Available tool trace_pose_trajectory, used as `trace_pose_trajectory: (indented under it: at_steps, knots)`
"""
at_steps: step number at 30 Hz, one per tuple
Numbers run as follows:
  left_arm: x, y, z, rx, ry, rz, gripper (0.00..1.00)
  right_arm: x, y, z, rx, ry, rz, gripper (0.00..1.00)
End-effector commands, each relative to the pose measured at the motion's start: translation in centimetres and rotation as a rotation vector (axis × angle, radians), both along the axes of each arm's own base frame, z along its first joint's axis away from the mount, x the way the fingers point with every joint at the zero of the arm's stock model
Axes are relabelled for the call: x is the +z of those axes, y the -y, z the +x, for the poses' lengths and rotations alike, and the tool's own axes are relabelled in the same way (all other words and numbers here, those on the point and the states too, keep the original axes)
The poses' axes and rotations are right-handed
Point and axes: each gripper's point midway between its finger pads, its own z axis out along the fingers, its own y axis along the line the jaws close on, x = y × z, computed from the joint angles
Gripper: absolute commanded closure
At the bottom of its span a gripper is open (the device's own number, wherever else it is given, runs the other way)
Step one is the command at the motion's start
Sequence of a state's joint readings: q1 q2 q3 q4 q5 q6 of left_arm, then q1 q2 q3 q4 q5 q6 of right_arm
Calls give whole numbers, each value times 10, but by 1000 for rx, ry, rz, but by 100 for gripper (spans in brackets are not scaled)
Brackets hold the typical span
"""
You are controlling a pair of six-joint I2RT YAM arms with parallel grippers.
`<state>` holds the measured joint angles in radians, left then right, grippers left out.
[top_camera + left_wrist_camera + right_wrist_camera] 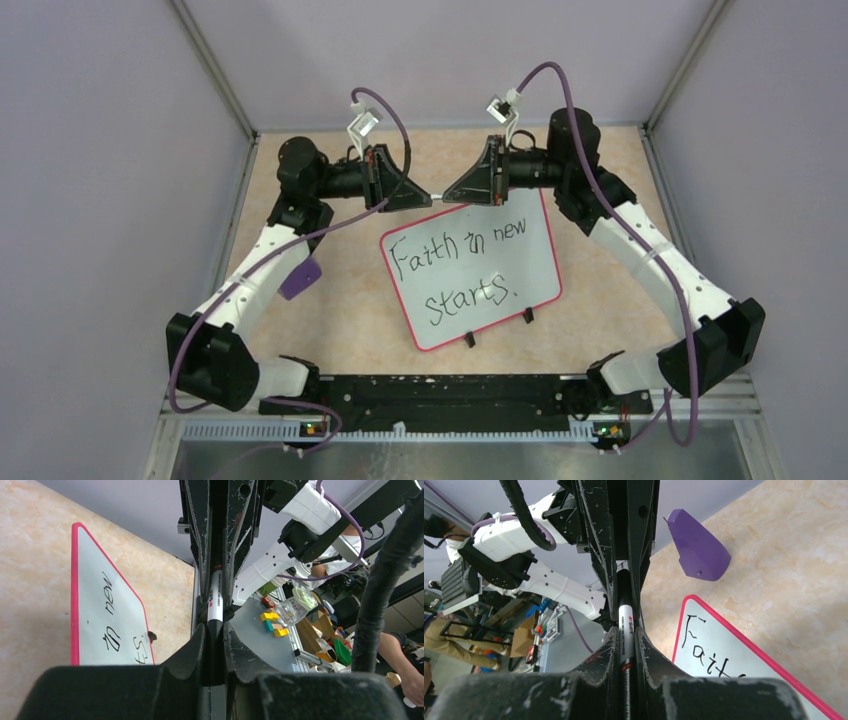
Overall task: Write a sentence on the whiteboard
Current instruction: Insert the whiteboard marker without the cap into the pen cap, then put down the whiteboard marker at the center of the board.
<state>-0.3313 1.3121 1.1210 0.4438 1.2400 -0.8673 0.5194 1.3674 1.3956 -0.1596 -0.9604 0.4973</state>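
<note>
The whiteboard (530,262) lies tilted in the middle of the table, with a red-pink rim and black feet on its near edge. The sentence (460,268) is on it in black marker, in two lines: "Faith in new starts." Above the board's far edge my two grippers meet tip to tip on one marker (437,195). My left gripper (215,630) is shut on the marker's black end (215,635). My right gripper (625,632) is shut on its white barrel (625,625). Part of the board (95,625) (734,675) shows in each wrist view.
A purple block (299,277) (698,547) lies on the table left of the board, under my left arm. Grey walls enclose the table on three sides. A metal rail (440,428) runs along the near edge.
</note>
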Motion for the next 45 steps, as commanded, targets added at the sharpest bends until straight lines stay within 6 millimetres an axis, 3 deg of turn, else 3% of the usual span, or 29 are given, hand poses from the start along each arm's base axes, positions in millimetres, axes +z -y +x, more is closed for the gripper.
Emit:
trace_pose_trajectory:
  at_steps: [1,11,17,23,28,31,36,42,45]
  knots:
    - [20,7,5,21,62,-31,87,21,0,16,-58,105,40,100]
    - [22,3,-7,-33,35,-41,51,26,2,18,-53,99,62,100]
    - [17,-2,4,0,-5,-44,31,24,5,26,-80,93,61,100]
    - [11,-15,23,87,-54,-53,2,26,16,33,-103,72,78,100]
    - [5,-25,36,150,-64,-39,1,30,39,49,-164,84,96,100]
    - [5,-33,42,183,-48,-25,1,19,68,67,-240,59,60,100]
    - [5,-41,44,218,-5,-6,1,-10,146,98,-420,10,5,100]
    - [5,-45,46,238,24,3,1,-80,264,133,-775,-82,-154,100]
    - [6,-47,49,250,39,6,1,-129,306,136,-876,-202,-246,100]
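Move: The marker lies crosswise between the facing grippers, its black cap already on. The cap is still pinched at the left hand's point; from the right hand, which holds the marker body, it lies about 5 cm to the left, level both ways. Below stands the whiteboard, its middle about 5 cm ahead, 5 cm to the right and 27 cm below the right hand. The purple stand lies about 10 cm ahead, 28 cm left and 34 cm below the left hand. The capped marker comes free of the left fingers as they open wide, the right fingers keeping their hold on its body. The left hand then backs off about 5 cm forward and 4 cm left. The right hand eases forward, then sweeps the marker quickly away, some 26 cm right, 14 cm forward and finally 8 cm down, turning about 45 degrees clockwise. ##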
